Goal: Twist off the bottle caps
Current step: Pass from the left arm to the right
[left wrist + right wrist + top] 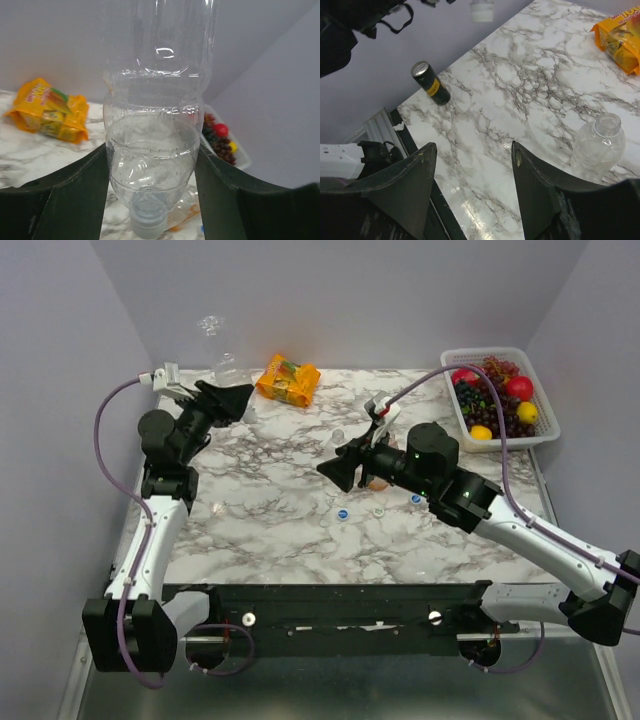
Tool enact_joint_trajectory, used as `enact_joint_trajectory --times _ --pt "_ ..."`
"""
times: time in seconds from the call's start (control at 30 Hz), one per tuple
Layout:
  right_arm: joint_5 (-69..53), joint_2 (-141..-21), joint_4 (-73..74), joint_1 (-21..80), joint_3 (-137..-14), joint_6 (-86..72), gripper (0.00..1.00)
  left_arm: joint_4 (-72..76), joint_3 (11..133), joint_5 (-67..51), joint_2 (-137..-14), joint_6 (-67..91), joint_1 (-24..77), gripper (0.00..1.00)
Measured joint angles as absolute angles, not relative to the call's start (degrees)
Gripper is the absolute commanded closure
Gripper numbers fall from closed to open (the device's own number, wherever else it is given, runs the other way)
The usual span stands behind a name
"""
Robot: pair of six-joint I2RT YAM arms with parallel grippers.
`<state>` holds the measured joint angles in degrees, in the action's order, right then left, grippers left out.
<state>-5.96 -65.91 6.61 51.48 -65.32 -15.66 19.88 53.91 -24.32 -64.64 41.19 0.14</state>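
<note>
My left gripper (238, 400) is raised over the table's far left and shut on a clear bottle (155, 130). That bottle's whitish cap (146, 226) is still on and points down; it also shows as the cap (481, 10) at the top of the right wrist view. My right gripper (473, 145) hangs open and empty above mid-table, jaws toward the left arm. A clear bottle (597, 145) stands uncapped beside it. Loose on the table are a blue cap (343, 513), a white cap (378, 510) and another blue cap (415, 499). An orange-tinted bottle (196, 210) lies on its side.
An orange snack packet (288, 380) lies at the back centre. A white basket (545, 430) of fruit sits at the back right. A black and yellow can (431, 82) stands near the table's left edge. Grey walls close in the back and both sides.
</note>
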Motion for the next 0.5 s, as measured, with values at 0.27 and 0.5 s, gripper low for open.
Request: enact_joint_trajectory --times 0.27,0.5 --pt "-4.2 -72.0 5.8 53.6 -69.5 -13.0 0.31 32.5 40.6 -21.5 -54.2 60.0 10.0 0.5" --pt "-3.8 -73.8 5.6 54.5 -71.4 -11.3 0.31 38.9 36.2 -19.6 -53.7 70.2 13.8 0.51"
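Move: The right gripper, where I'm bringing the bottle, lies about 27 cm to the right and 16 cm back from my left hand, at nearly its height. From my right hand, the held bottle's middle is some 16 cm ahead, 27 cm left and 8 cm higher. Standing on the table some 21 cm below my right hand are a clear bottle, about 9 cm ahead, and the orange bottle, 10 cm ahead and 13 cm right. I draw my left hand back some 8 cm and right about 7 cm, easing off at the end. It keeps its grip near the upside-down bottle's neck, rolling 25 degrees or so to swing the cap towards my right gripper, and turning about 15 degrees clockwise. My right hand, fingers open and empty, drifts a few centimetres left to meet it. ##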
